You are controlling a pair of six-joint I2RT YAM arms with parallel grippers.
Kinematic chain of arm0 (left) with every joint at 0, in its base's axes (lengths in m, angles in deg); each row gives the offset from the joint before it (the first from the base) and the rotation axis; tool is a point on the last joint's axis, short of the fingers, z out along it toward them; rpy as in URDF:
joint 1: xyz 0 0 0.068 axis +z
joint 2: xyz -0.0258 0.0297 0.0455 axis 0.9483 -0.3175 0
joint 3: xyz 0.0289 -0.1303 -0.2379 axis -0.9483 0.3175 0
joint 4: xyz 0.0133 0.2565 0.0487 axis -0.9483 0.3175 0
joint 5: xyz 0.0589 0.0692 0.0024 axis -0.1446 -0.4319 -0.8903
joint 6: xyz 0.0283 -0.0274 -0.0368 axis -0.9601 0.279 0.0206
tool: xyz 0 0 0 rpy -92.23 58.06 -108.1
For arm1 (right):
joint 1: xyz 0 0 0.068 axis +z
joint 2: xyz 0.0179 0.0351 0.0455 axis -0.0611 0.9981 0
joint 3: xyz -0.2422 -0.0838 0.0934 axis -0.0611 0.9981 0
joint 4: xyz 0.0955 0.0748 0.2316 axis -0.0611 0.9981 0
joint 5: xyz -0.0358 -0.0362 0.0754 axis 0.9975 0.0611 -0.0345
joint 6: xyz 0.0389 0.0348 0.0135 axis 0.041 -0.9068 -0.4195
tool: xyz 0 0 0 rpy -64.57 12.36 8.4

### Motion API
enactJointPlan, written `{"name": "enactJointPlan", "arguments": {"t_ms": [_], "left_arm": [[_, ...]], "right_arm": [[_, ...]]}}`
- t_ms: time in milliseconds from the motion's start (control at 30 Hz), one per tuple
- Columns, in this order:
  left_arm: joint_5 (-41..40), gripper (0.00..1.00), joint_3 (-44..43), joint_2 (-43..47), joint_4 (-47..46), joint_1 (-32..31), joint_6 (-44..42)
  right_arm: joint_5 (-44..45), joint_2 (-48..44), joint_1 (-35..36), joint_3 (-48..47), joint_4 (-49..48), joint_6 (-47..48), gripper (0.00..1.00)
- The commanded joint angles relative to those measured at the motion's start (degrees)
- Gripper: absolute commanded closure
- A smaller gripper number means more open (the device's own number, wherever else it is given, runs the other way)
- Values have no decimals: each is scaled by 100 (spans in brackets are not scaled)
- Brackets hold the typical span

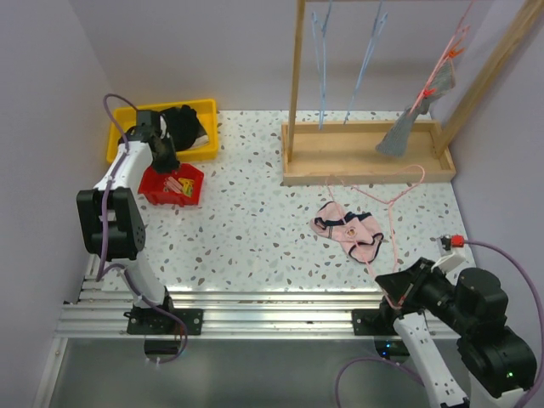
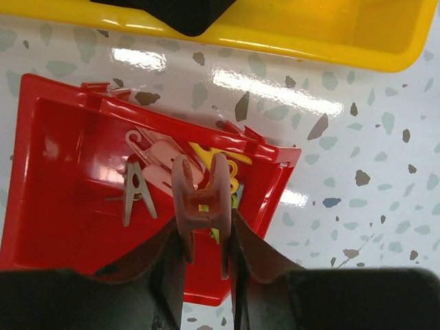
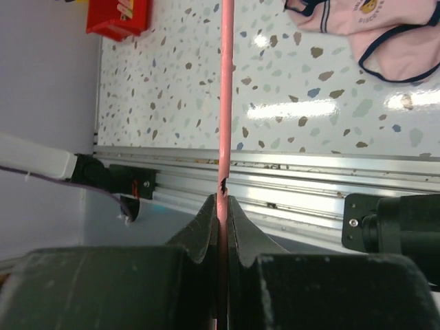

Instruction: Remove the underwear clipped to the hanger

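Note:
The pale pink underwear (image 1: 347, 229) (image 3: 385, 34) with dark trim lies flat on the table, by a thin pink hanger (image 1: 387, 200) that is held up in the air. My right gripper (image 1: 393, 297) (image 3: 223, 206) is shut on that hanger's rod (image 3: 225, 103) at the table's near edge. The grey striped underwear (image 1: 406, 132) hangs from a second pink hanger (image 1: 446, 59) on the wooden rack. My left gripper (image 1: 166, 161) (image 2: 205, 230) hovers over the red bin (image 1: 191, 191) (image 2: 62, 206), shut on a pink clothespin (image 2: 201, 199).
Several loose clothespins (image 2: 148, 179) lie in the red bin. Behind it a yellow bin (image 1: 119, 136) (image 2: 309, 27) holds a black clothing heap (image 1: 183, 123). The wooden rack's tray (image 1: 340, 161) stands at the back right, with blue hangers (image 1: 321, 68) on its bar.

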Motion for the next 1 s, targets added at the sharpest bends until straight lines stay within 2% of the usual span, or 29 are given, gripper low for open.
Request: {"name": "enactJointPlan", "arguments": {"t_ms": [0,133,167,233,267,500,800,967], "left_arm": [[217,69,-46,-87,124,6,85],[147,49,59,-17,133,23,93],[146,31,68,35,168,23,102],[138,13,59,106,177,32,111],[129,0,50,176,177,32,120],[550,0,-20,641,301,58,365],[1472,0,832,2284,142,49,691],[1878,0,1272,3041,142,58,752]], "right_arm": [[775,333,-21,-434,1137,266,100],[1206,562,-13,-768,1137,363,100],[1355,615,-13,-795,1137,407,100],[1522,729,-13,-857,1129,512,100],[1645,773,-13,-883,1102,539,100],[2129,1265,-13,-1322,699,793,100],[1919,2046,-13,-1551,-391,1460,100],[1918,2653,-13,-2060,-1112,1672,100]]}}
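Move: The red box's middle sits about 5 cm left of the left hand, 1 cm ahead and roughly 8 cm below; the yellow bin lies some 19 cm ahead and 11 cm left. From the right hand, which holds the pink hanger, the wooden rack's tray is around 53 cm ahead, 14 cm right and 24 cm down. On the way, the pink underwear lies about 25 cm ahead, 2 cm right, 26 cm below. Ease the left gripper down slightly, open it fully to let go of the pink clothespin over the red box, then pull up about 12 cm, back and a little right, tipping the fingers upward. Meanwhile carry the still-pinched hanger with the right hand some 8 cm forward towards the rack, rising and shifting right about 5 cm each, rolling its left side down some 20 degrees. ##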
